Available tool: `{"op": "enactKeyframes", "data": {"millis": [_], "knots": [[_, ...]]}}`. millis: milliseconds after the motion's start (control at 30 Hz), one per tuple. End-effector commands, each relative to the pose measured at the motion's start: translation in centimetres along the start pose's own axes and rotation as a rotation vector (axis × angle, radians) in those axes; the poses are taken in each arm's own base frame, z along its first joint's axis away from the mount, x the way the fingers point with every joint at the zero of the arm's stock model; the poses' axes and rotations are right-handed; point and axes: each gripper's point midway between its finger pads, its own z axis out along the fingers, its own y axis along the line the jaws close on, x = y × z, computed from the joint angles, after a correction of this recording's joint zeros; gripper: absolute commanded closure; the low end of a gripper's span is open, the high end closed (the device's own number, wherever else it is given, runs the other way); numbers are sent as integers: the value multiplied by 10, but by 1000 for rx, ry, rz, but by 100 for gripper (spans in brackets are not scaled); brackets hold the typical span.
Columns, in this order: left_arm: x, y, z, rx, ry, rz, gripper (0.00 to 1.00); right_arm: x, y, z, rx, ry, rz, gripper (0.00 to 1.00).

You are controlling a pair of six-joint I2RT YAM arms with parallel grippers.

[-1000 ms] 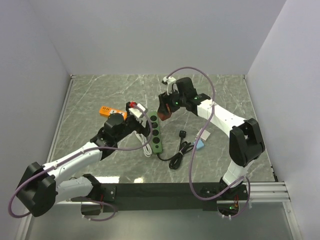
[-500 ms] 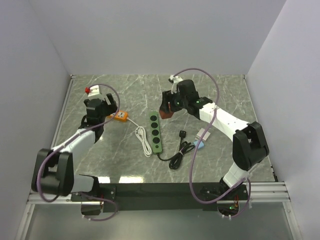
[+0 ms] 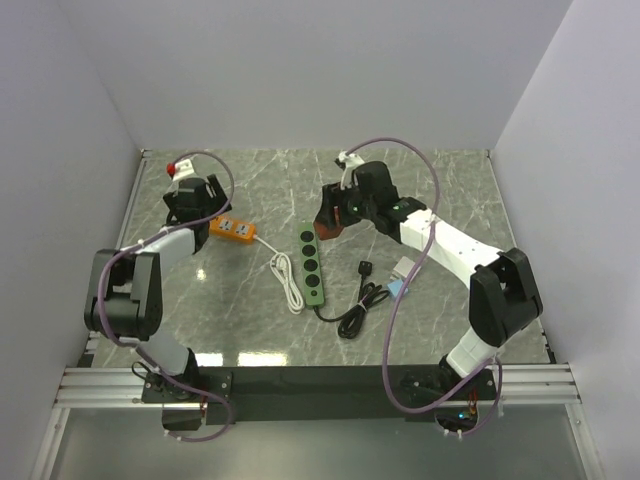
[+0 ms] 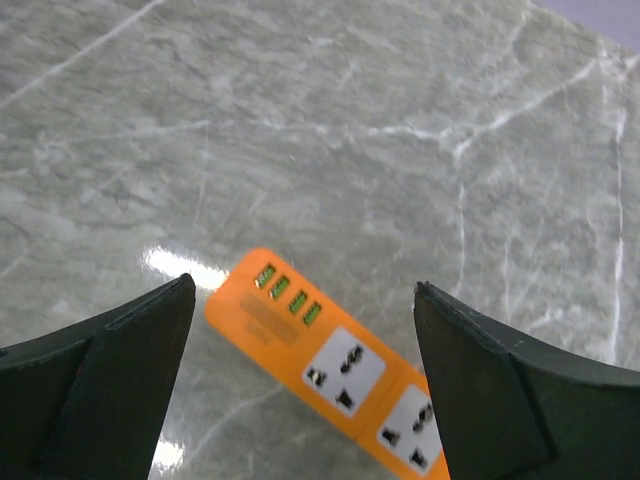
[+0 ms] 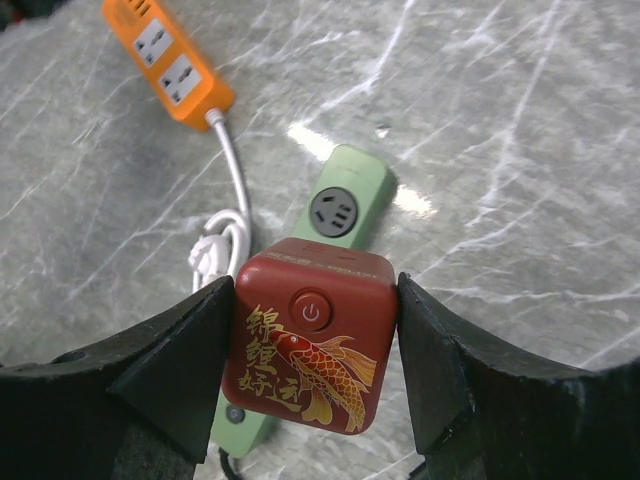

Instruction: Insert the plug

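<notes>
My right gripper [image 3: 328, 225] is shut on a red cube plug with a gold fish print [image 5: 315, 340]. It holds the cube above the far end of a green power strip [image 3: 311, 263]. In the right wrist view [image 5: 315, 290] the strip's end socket [image 5: 333, 211] shows just beyond the cube. An orange power strip [image 3: 231, 229] lies to the left, with a white cable [image 3: 290, 285]. My left gripper [image 3: 203, 212] is open and empty above the orange strip's far-left end [image 4: 330, 365], its fingers [image 4: 130, 350] either side of it, apart from it.
A black plug [image 3: 366, 267] and a coiled black cable [image 3: 352, 318] lie right of the green strip. A small blue and white object [image 3: 402, 278] lies to the right of them. White walls close in the marble table [image 3: 440, 190] at the back and both sides.
My left arm has swung from beside the green strip to the far left and now hovers over the orange strip. The right gripper with the red cube has hardly moved.
</notes>
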Motion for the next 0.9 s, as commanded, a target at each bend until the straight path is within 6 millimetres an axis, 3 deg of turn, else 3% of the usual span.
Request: {"op": "enactKeyframes", "data": {"millis": [0,267,400,467,867], "knots": [[-12,4,14,-40,7,-18,3,-18,27,3,-74,-48,-42,100],[5,13,34,-91,133,27,4,-14,48,7,-111,-35,-66,100],[12,6,34,-55,187,41,4,-14,52,3,-120,-40,-78,100],[28,12,35,-80,250,59,4,-15,54,2,-124,-46,-81,100],[63,15,27,-43,388,77,6,-16,64,-12,-159,-66,-106,100]]}}
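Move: The orange power strip's middle lies about 4 cm ahead of the open left gripper, 3 cm to its right and 9 cm below. From the right hand, which already holds the red plug, the orange strip is roughly 12 cm ahead and 31 cm left, 16 cm down. At that same depth the green power strip's middle is level with the right hand, some 5 cm left; the white cable coil is 6 cm back and 12 cm left. Bring the open left gripper down about 6 cm over the near-left end of the orange strip, easing slightly forward first and then back again, while tipping the fingers some 20 degrees more steeply down; don't close them. Meanwhile carry the gripped red plug left and back, roughly 4 and 3 cm, in over the green strip, turning slightly counter-clockwise and keeping it in the air. ##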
